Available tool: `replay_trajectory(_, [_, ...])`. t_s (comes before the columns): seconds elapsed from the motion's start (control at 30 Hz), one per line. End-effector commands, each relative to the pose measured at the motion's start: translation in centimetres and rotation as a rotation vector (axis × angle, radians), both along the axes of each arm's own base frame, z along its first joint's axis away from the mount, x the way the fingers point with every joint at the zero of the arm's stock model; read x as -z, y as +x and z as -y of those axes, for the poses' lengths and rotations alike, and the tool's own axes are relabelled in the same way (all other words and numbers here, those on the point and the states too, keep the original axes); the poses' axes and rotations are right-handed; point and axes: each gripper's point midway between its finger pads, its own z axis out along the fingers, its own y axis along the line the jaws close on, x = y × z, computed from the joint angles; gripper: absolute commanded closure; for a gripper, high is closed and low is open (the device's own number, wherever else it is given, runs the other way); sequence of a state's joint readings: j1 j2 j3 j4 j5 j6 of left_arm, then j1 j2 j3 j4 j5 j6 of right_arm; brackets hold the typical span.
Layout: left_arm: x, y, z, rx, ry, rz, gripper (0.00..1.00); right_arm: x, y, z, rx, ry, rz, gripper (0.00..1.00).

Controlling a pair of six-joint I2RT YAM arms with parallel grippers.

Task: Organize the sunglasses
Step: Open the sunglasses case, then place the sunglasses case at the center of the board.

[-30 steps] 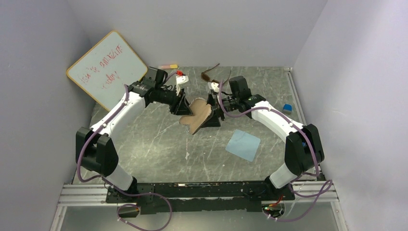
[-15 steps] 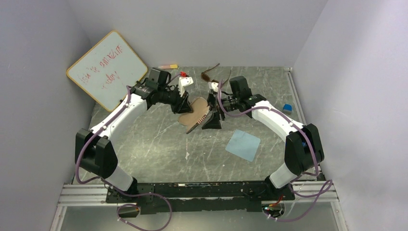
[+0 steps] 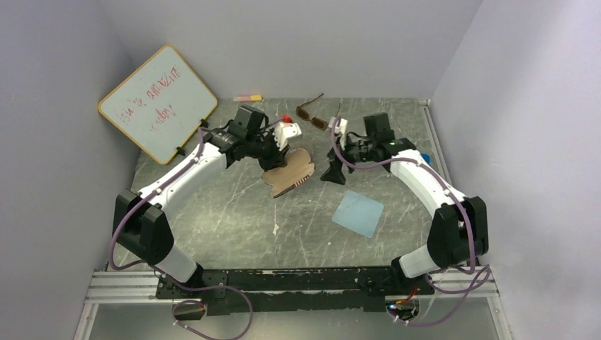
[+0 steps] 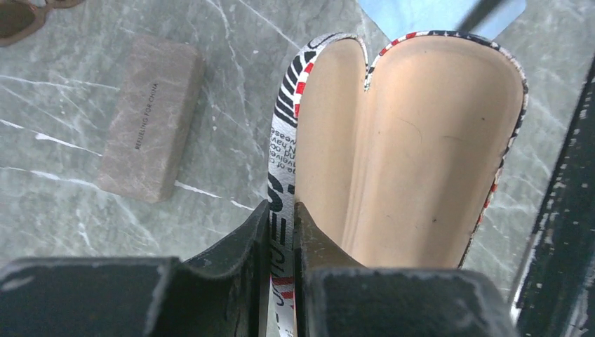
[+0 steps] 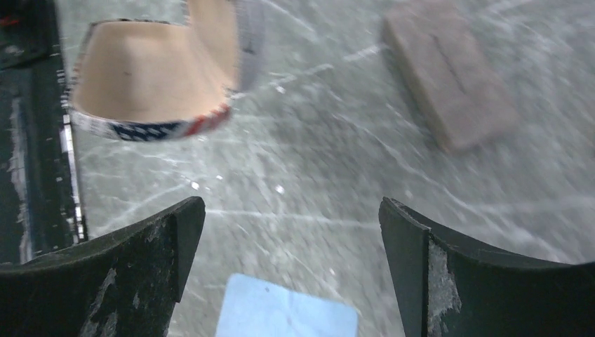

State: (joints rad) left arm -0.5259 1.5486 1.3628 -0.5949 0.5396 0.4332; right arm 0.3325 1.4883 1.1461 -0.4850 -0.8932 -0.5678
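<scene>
The brown sunglasses [image 3: 312,117] lie at the back of the table; one amber lens [image 4: 17,15] shows in the corner of the left wrist view. My left gripper [image 3: 275,153] [image 4: 282,219] is shut on the near rim of the printed pouch [image 3: 290,170] [image 4: 414,147]. The pouch gapes open and shows its tan lining. My right gripper [image 3: 333,170] [image 5: 291,225] hangs open to the right of the pouch, apart from it, with nothing between its fingers. From the right wrist the pouch [image 5: 151,74] lies at the upper left.
A brown rectangular case [image 4: 151,126] [image 5: 449,84] lies on the table beside the pouch. A light blue cloth [image 3: 358,212] [image 5: 284,312] lies in front of the right gripper. A whiteboard [image 3: 157,103] leans at the back left, and a marker [image 3: 248,98] lies along the back edge.
My right gripper has opened, let go of the pouch and drawn back to the right. My left gripper has closed on the pouch's rim and stayed nearly in place.
</scene>
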Motion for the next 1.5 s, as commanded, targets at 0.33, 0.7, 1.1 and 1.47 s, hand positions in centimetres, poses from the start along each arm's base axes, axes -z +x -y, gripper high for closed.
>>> replay_trajectory(0.33, [-0.6,4.7,1.5,-0.049,0.274,0.396,0.84,-4.0,6.5,9.6,0.459,0.019,0.15,0.0])
replay_trajectory(0.7, [2.9,5.7,3.4,0.0,0.454,0.548,0.85,-4.2,6.6,10.5,0.479,0.053,0.14,0.0])
replay_trajectory(1.1, [7.0,7.7,3.5,0.043,0.577,0.627,0.86,-4.0,6.5,11.3,0.484,0.086,0.106,0.0])
replay_trajectory(1.47, [8.5,9.3,3.4,0.003,0.629,0.681,0.87,-3.6,6.3,11.0,0.466,0.099,0.083,0.0])
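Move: Ahead of the left hand by about 19 cm, 2 cm to its right and 18 cm lower, lies the closed brown case. The open sunglasses case, pinched by its edge, has its middle some 4 cm right of that hand and 5 cm below, level fore and aft. The blue cloth is about 27 cm right and 7 cm back. From the empty right hand, the open case is roughly 14 cm left, 2 cm ahead and 4 cm lower. Lowering the open sunglasses case about 10 cm, the left hand carries it some 8 cm forward towards the closed brown case, keeping its pinch on the edge and swinging its fingers about 50 degrees from rightward-down to forward-down. The right hand, already wide open and clear, backs off about 11 cm right and 6 cm forward, rising slightly and turning clockwise, then hovers. ##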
